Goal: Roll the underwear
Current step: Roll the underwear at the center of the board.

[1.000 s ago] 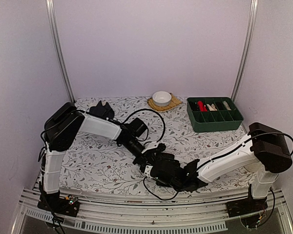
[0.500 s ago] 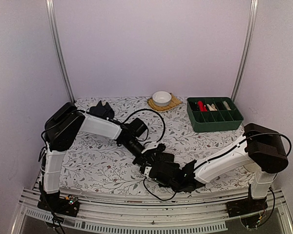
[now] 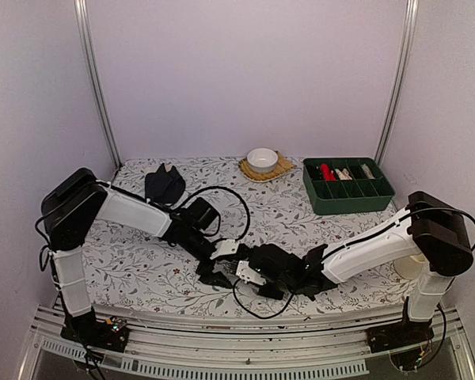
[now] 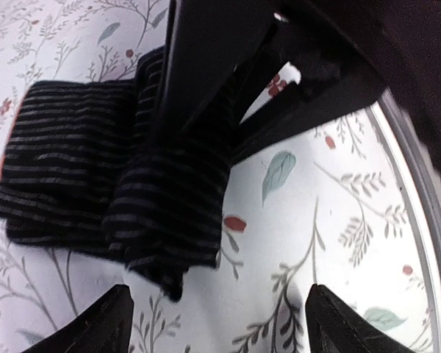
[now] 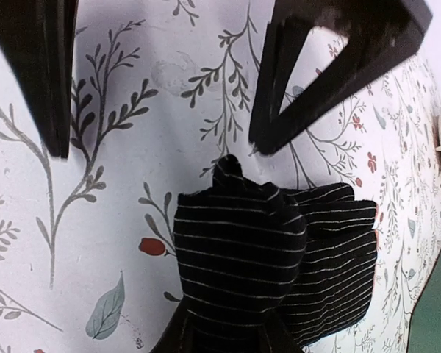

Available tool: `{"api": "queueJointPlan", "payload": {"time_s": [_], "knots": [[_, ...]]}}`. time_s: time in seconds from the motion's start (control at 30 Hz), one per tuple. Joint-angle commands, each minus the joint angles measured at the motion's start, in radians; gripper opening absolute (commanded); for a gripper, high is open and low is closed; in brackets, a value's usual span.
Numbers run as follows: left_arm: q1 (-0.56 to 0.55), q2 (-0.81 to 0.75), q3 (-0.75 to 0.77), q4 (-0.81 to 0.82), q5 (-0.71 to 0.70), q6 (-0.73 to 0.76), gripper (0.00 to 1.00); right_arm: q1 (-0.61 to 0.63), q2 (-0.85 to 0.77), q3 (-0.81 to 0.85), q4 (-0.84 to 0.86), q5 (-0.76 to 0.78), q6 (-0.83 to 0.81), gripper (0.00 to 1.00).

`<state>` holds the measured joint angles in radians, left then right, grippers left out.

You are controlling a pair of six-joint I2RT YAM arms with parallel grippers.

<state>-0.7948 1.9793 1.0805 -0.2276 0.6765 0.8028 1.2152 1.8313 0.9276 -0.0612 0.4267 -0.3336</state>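
One underwear (image 5: pixel 239 246), black with thin pale stripes, lies bunched and partly rolled on the flowered tablecloth. My right gripper (image 5: pixel 231 340) is shut on its near end. In the top view this underwear (image 3: pixel 275 259) sits at the front middle, with the right gripper (image 3: pixel 259 276) at its left side. My left gripper (image 4: pixel 217 323) is open and empty, just short of the same cloth (image 4: pixel 125 184), which shows an orange-red edge at its left. In the top view the left gripper (image 3: pixel 215 274) is left of the roll. The second black underwear (image 3: pixel 165 184) lies at the back left.
A white bowl (image 3: pixel 262 158) on a yellow mat stands at the back middle. A green divided tray (image 3: pixel 347 198) with small items stands at the back right. A black cable (image 3: pixel 245 305) loops near the table's front edge. The left gripper's fingers (image 5: pixel 38 73) face the right wrist camera.
The left arm has swung left and lower, and its gripper has drawn back from the cloth, open. The right gripper has moved left and away from the front edge with the cloth.
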Motion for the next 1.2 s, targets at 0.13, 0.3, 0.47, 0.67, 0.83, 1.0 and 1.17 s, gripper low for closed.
{"api": "queueJointPlan", "payload": {"time_s": [0.13, 0.3, 0.47, 0.67, 0.83, 1.0, 1.17], "knots": [[0.038, -0.243, -0.305, 0.391, -0.119, 0.082, 0.86, -0.062, 0.010, 0.036, -0.164, -0.305, 0.063, 0.18], [0.037, -0.286, -0.413, 0.508, -0.127, 0.156, 0.85, -0.104, 0.030, 0.089, -0.218, -0.451, 0.082, 0.18], [0.035, -0.290, -0.473, 0.576, -0.105, 0.226, 0.82, -0.169, 0.067, 0.152, -0.270, -0.673, 0.098, 0.18], [0.006, -0.306, -0.504, 0.634, -0.116, 0.234, 0.72, -0.195, 0.161, 0.240, -0.346, -0.791, 0.106, 0.18], [-0.026, -0.332, -0.559, 0.721, -0.121, 0.243, 0.70, -0.215, 0.209, 0.275, -0.378, -0.862, 0.118, 0.18], [-0.060, -0.319, -0.568, 0.741, -0.170, 0.274, 0.62, -0.232, 0.225, 0.327, -0.397, -0.908, 0.124, 0.18], [-0.087, -0.294, -0.587, 0.804, -0.240, 0.293, 0.60, -0.236, 0.244, 0.354, -0.428, -0.926, 0.130, 0.23]]}}
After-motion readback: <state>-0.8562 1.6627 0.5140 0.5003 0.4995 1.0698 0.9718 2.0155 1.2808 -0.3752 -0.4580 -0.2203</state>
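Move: The underwear roll runs left from the right fingers, which already pinch its right end, its middle about 4 cm left and at their height. A loose flap lies some 5 cm ahead and 5 cm left of that hand; the green tray about 30 cm ahead and 29 cm right. From the open left hand, the roll's middle is about 8 cm right and 1 cm ahead. Right hand, pinching the roll, tips it forward some 45 degrees, carrying it 5 cm left; open left hand retreats, rises. ##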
